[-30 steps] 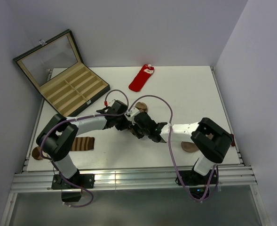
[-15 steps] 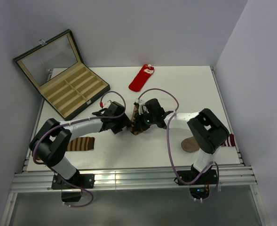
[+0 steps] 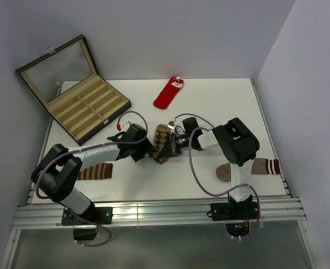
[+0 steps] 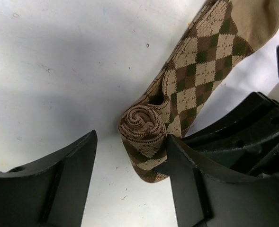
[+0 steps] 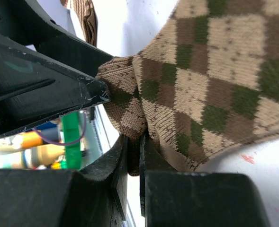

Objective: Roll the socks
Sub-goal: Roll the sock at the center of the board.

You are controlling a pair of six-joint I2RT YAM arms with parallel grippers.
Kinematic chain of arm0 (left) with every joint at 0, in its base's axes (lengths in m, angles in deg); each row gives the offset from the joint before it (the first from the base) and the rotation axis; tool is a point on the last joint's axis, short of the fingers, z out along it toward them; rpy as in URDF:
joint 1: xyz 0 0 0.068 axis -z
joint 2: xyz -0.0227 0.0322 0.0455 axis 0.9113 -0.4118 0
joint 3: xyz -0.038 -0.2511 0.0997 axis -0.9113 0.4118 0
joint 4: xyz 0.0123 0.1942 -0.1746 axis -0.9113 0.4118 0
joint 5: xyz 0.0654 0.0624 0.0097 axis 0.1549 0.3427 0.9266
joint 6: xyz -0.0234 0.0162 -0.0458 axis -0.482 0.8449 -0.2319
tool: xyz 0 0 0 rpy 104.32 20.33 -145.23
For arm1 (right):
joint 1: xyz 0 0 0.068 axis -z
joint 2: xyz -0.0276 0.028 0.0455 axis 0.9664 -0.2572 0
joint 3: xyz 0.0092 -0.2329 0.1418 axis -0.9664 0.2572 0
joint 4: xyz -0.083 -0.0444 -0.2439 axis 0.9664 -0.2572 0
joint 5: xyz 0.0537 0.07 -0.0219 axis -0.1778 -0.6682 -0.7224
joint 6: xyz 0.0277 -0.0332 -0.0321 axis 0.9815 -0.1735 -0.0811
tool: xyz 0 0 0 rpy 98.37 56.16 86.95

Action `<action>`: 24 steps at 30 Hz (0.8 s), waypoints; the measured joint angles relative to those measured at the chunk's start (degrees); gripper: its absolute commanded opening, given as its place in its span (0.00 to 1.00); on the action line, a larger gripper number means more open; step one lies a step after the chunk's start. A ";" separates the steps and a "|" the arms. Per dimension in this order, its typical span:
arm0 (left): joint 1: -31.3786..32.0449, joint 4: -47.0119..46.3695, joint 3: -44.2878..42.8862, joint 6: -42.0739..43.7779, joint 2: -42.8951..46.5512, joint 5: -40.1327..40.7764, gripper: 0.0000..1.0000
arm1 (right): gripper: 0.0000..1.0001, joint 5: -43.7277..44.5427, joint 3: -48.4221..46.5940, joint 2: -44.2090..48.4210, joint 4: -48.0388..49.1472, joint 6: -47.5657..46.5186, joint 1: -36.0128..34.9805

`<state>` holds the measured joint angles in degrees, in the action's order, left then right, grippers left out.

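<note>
The argyle sock (image 3: 162, 141) lies mid-table, its near end wound into a tight roll (image 4: 143, 136) and its flat part (image 4: 210, 52) stretching away. My left gripper (image 4: 130, 140) stands open astride the roll, whose side rests against the right finger (image 4: 191, 184); the left finger stands apart. My right gripper (image 5: 133, 153) is shut on a fold of argyle fabric (image 5: 130, 109) at the roll's edge, reaching in from the right (image 3: 175, 142). The red sock (image 3: 168, 93) with its white cuff lies flat at the table's far edge, away from both grippers.
An open compartment box (image 3: 75, 98) sits at the far left. A brown-and-cream striped sock (image 3: 96, 171) lies by the left arm. A tan-brown sock (image 3: 227, 172) with a red-and-white striped cuff lies under the right arm near the front right edge.
The left gripper has opened and now straddles the roll. The right gripper has swung round to the sock's right side and shut on it. More of the argyle sock shows.
</note>
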<state>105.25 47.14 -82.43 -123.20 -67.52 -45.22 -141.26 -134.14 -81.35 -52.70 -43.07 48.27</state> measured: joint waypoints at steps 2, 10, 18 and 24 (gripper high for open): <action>0.00 -0.35 0.20 -0.02 -0.02 -0.42 0.63 | 0.00 -0.63 0.00 -0.50 0.26 1.25 0.13; 0.02 -2.86 0.39 -0.76 -2.21 -1.75 0.40 | 0.00 -1.14 -0.04 -1.05 0.15 3.82 0.28; 0.00 -3.19 -1.62 -0.72 -4.70 -2.56 0.11 | 0.19 1.14 -0.50 0.66 -3.82 1.62 0.33; 0.00 -2.29 -3.89 0.33 -6.40 -3.15 0.06 | 0.38 11.96 0.57 8.90 -10.29 -5.70 -2.16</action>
<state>105.25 44.85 -86.32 -122.88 -73.93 -48.37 -129.31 -133.57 -72.46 -62.99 -48.77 46.10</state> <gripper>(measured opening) 0.246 0.355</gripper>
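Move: The half-made roll at the near end of the argyle sock sits between the left gripper's open fingers, only about 1 cm ahead of the left hand point, 1 cm to its right and 2 cm below. The sock's flat, unrolled part lies about 7 cm ahead and 3 cm right; the red sock is some 26 cm ahead and 6 cm right. The right gripper already pinches the roll's edge, with the roll's middle about 1 cm to its left. Lower the left gripper about 1 cm over the roll while sliding it right, shut its fingers to pinch the roll, and carry on right and slightly forward, some 2 cm rightward in all. Keep the right fingers shut on the sock until the left has its grip, then open them partway and start lifting about 1 cm, rolling the wrist back roughly 10 degrees. ##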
